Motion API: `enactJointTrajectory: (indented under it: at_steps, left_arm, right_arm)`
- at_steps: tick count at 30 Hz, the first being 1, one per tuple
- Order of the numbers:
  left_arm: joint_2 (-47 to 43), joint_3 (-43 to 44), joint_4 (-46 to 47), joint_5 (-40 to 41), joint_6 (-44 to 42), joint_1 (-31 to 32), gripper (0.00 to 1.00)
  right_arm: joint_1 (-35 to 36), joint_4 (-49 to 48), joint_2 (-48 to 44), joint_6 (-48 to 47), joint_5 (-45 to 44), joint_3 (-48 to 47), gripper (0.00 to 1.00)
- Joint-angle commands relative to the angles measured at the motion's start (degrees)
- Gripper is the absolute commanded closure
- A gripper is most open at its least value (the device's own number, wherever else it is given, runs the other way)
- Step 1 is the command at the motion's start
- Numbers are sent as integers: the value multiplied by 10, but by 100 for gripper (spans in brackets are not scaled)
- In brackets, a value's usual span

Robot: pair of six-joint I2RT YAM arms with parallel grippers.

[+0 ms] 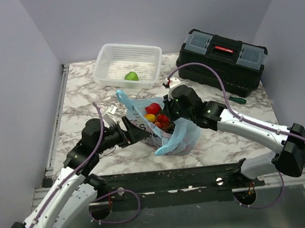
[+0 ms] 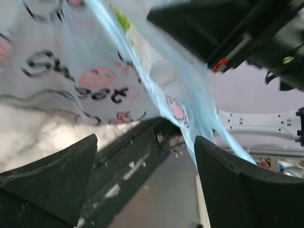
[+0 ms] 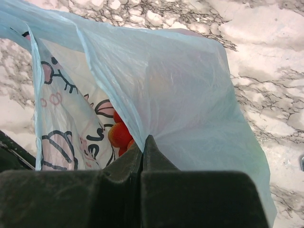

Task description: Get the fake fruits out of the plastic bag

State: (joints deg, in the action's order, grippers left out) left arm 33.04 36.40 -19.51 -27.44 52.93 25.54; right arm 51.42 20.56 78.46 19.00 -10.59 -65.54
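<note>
The plastic bag (image 1: 177, 137) lies crumpled at the middle of the table, light blue with a pink cartoon print, its mouth held up. Inside it show the fake fruits: a red piece (image 1: 153, 109), a yellow one (image 1: 150, 117) and red berries (image 1: 163, 119). My right gripper (image 1: 169, 125) is shut on the bag's rim (image 3: 137, 118), with red fruit (image 3: 119, 134) just left of its tips (image 3: 144, 142). My left gripper (image 1: 137, 132) stands open against the bag's printed left side (image 2: 85, 80). Its fingers (image 2: 57, 175) are spread wide with nothing between them.
A white lattice basket (image 1: 110, 58) at the back holds one light-green round fruit (image 1: 131, 76). A black toolbox (image 1: 223, 60) stands at the back right with a green-handled screwdriver (image 1: 236, 99) in front of it.
</note>
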Motion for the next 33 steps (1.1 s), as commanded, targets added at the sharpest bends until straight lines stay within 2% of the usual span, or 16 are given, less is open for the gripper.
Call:
enactJointTrajectory:
  at_steps: [1,6,9,13,17,20,27,28,30,33]
  left_arm:
    - [34,22,4,162,171,112,20]
    - [100,33,32,242,228,153,20]
    - [151,49,31,253,263,155,19]
    - [217,83,-14,256,311,173,29]
    - [225,72,-9,291,304,183,47]
    - [199,39,-10,337,301,183,57]
    - [169,-48,-30,350,271,181,97]
    - [163,-62,-34,347,271,180,100]
    - [145,-89,-35,344,271,179,100]
    - [110,-119,-35,347,268,177,100]
  right_arm:
    - [3,-38,-28,8,16,19,99]
    - [2,-38,-42,16,18,29,99]
    - [2,-39,-50,20,21,31,99]
    - [2,-39,-52,22,21,26,99]
    - [3,-48,-58,24,9,26,99]
    - [2,-56,-71,27,-32,34,99]
    - [-4,-33,-79,17,-183,4,99]
    - [-16,-18,-75,16,-202,-5,99]
    - [-53,-1,-73,14,-203,-18,99]
    - [-130,9,-81,18,-144,-26,99]
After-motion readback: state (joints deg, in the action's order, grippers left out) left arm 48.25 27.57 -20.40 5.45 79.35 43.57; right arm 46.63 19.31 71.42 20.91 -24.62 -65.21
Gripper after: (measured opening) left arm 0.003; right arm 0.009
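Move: Some 4 cm ahead of the open left hand, 5 cm to its right and 6 cm lower runs the bag's near rim. From that same hand the fruits lie about 14 cm ahead, 6 cm right and 16 cm down; the loose left handle is 17 cm ahead, 7 cm left and 5 cm lower. From the right hand, shut on the bag's right rim, the near rim is roughly 6 cm back, 6 cm left and level, the toolbox 28 cm ahead, 26 cm right and 12 cm lower. Dipping right, then forward to the near rim while tipping down some 25 degrees and turning counter-clockwise, the left hand closes on the film and draws it down about 9 cm, back and leftward. The right hand keeps its pinch, easing slightly up and back before pulling right, up and forward towards the toolbox, turning clockwise. ##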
